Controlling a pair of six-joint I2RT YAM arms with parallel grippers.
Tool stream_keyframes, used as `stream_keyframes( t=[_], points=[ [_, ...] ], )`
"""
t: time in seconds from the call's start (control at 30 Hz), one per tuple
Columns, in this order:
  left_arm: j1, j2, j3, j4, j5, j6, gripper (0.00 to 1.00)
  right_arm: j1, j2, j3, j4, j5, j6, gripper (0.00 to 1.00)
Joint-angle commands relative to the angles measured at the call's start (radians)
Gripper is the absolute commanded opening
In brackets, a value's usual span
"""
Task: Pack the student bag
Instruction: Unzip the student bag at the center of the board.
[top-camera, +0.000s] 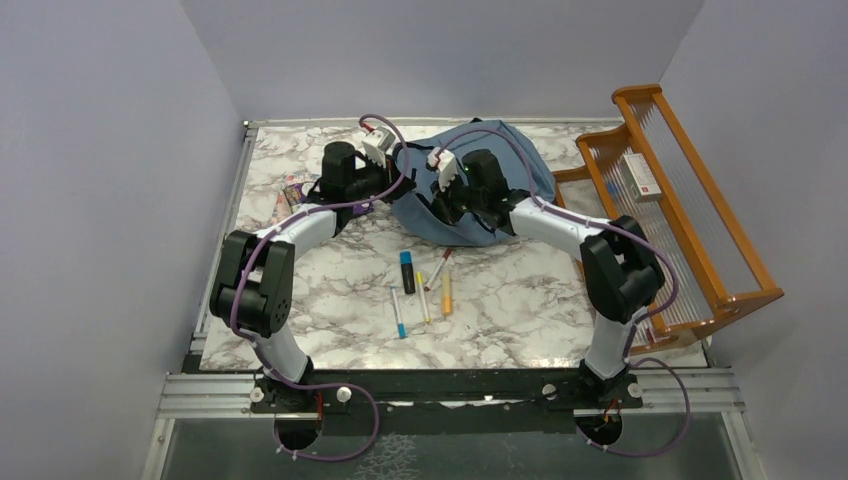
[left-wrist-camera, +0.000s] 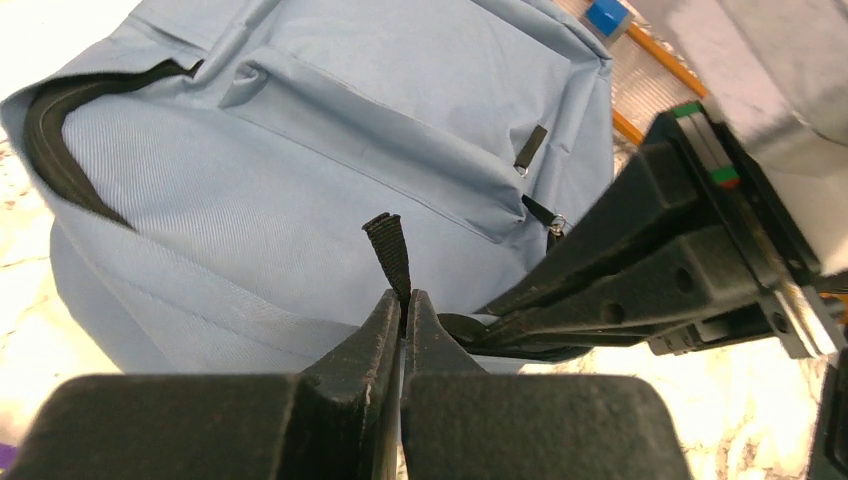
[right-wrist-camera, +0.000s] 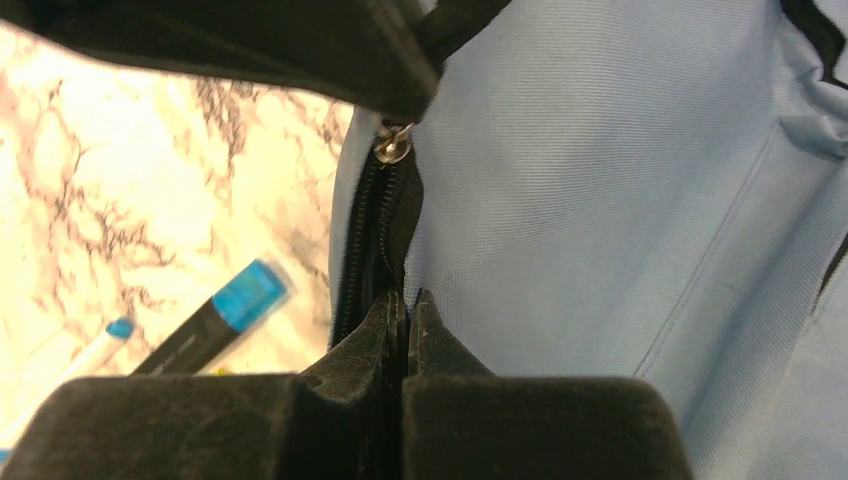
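The student bag (top-camera: 512, 152) is a dusty-blue backpack lying at the back middle of the marble table, and both grippers are at its near-left side. My left gripper (left-wrist-camera: 405, 300) is shut on a short black strap tab (left-wrist-camera: 388, 248) that sticks up from the bag (left-wrist-camera: 300, 150). My right gripper (right-wrist-camera: 405, 298) is shut on the black zipper pull (right-wrist-camera: 398, 215) that hangs below the metal slider (right-wrist-camera: 392, 148), at the bag's (right-wrist-camera: 590, 180) edge. In the top view the left gripper (top-camera: 402, 163) and right gripper (top-camera: 445, 203) sit close together.
Several pens and markers (top-camera: 425, 285) lie on the table in front of the bag, one a blue-capped marker (right-wrist-camera: 215, 320) close to the zipper. An orange wooden rack (top-camera: 690, 215) holding a white box (top-camera: 640, 176) stands at the right. Small items (top-camera: 291, 191) lie by the left arm.
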Motion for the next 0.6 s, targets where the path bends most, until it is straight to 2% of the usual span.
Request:
stream_keyframes(
  t=[0.0, 0.33, 0.57],
  points=[
    [-0.002, -0.027, 0.035, 0.076, -0.047, -0.037, 0.00, 0.008, -0.126, -0.092, -0.029, -0.077, -0.058, 0.01],
    [0.005, 0.005, 0.129, 0.078, -0.176, -0.030, 0.00, 0.007, -0.267, -0.184, -0.129, -0.007, -0.123, 0.01],
    [0.024, 0.020, 0.174, 0.043, -0.241, -0.002, 0.00, 0.006, -0.374, -0.264, -0.090, 0.095, -0.077, 0.01]
  ],
)
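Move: The left hand pinches the black tab at the zipper's left end. The right fingers are shut on the zipper edge, about 4 cm back, 6 right and 6 below the left hand. The bag's near right corner, where the zipper run leads, lies some 16 cm to the right hand's right, 6 back and 8 below. From the right hand, the blue-capped marker is about 13 cm back, 7 left and 10 below, and the red pen 13 back and 10 below. Still pinching the zipper edge, the right hand draws back and to its right, about 5 cm each way and some 4 cm up, towards the bag's near right corner. The left hand keeps its pinch on the black tab and, after a brief pause, pulls the other way, some 4 cm forward and 4 up, turning slightly counter-clockwise. Both grippers stay shut. ##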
